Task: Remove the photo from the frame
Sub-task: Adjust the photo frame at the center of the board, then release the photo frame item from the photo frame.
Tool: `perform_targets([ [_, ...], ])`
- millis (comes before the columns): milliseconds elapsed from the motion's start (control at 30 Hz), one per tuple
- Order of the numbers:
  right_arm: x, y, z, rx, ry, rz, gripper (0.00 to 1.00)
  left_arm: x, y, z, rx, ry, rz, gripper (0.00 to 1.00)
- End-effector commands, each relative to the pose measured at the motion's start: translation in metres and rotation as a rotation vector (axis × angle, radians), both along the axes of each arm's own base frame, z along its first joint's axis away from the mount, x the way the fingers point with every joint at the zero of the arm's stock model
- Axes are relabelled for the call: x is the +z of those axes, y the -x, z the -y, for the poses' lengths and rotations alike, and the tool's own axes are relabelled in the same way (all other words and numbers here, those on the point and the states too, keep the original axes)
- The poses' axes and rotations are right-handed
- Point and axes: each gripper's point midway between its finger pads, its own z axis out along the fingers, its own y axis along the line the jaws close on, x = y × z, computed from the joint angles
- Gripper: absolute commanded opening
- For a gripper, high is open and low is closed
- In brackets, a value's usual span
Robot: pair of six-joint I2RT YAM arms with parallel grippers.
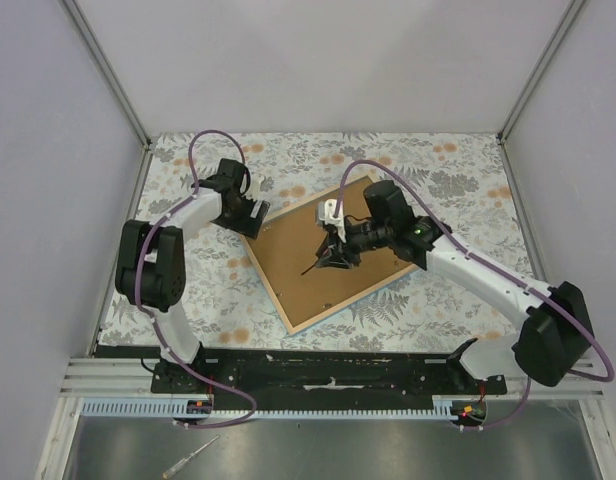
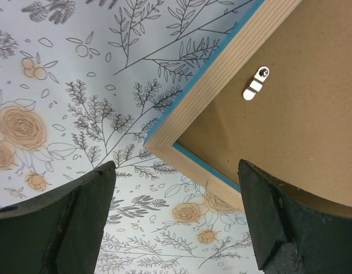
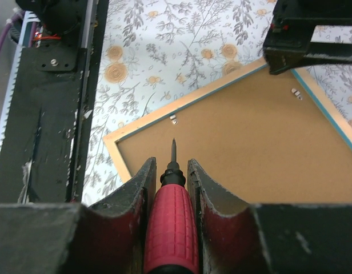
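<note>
The frame (image 1: pixel 268 287) lies face down on the floral cover, its light wood back up and a blue edge showing (image 2: pixel 164 140). Inside it the photo shows only its brown board back (image 1: pixel 298 275) (image 2: pixel 302 103) (image 3: pixel 244 137); the print side is hidden. Small metal clips (image 2: pixel 255 83) (image 3: pixel 173 119) sit on the board's edge. My left gripper (image 2: pixel 176 217) hangs open over the frame's far-left corner (image 1: pixel 256 215), holding nothing. My right gripper (image 3: pixel 171 165) is shut on a red-handled screwdriver (image 3: pixel 171 222), above the board's middle (image 1: pixel 338 250), tip pointing towards the clip at the left edge.
The floral cover (image 1: pixel 438 170) spreads over the table between white walls. The black base rail (image 1: pixel 328 370) (image 3: pixel 50 114) runs along the near edge. A small tool (image 1: pixel 193 458) lies on the metal shelf below the rail. Purple cables loop over both arms.
</note>
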Motion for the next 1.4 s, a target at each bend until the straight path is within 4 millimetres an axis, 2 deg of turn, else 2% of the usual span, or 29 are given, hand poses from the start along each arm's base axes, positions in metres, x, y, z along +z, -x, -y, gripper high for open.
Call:
perform_targets([
  [0, 0.024, -0.026, -0.034, -0.019, -0.054, 0.101, 0.0, -0.018, 0.009, 0.004, 0.029, 0.065, -0.072, 0.92],
  [200, 0.006, -0.027, -0.06, -0.021, -0.027, 0.101, 0.0, -0.034, 0.006, -0.001, 0.059, 0.084, -0.105, 0.88],
  [667, -0.045, -0.048, -0.087, -0.203, 0.042, 0.011, 0.0, -0.041, 0.001, 0.002, 0.076, 0.152, -0.122, 0.73],
  [933, -0.055, -0.028, -0.092, -0.133, 0.062, -0.051, 0.0, -0.04, 0.0, 0.003, 0.081, 0.191, -0.114, 0.66],
  [1133, -0.071, -0.024, -0.092, -0.109, 0.09, -0.071, 0.0, -0.037, -0.001, 0.007, 0.079, 0.214, -0.108, 0.63],
  [1367, -0.076, -0.014, -0.096, -0.069, 0.103, -0.091, 0.0, -0.038, 0.002, 0.007, 0.084, 0.224, -0.108, 0.58],
])
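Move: Below the right hand, some 19 cm down, 5 cm ahead and 14 cm to its left, lies the metal clip on the frame's near-left rail; the frame's near corner is about 5 cm back and 13 cm left of that hand. The left hand hovers just above the frame's left corner, roughly 2 cm to its left, 1 cm back and 4 cm down, with a second clip about 4 cm ahead and 4 cm right. Carrying the still-held screwdriver down and left, about 9 cm down and 8 cm left with a slight net drift forward, the right hand brings its tip to the near-left rail's clip, tipping the shaft a little steeper. The left hand sinks some 3 cm, straddles the frame's rail beside the left corner, rolls about 10 degrees, left side dropping, and partly closes its fingers on the rail. ##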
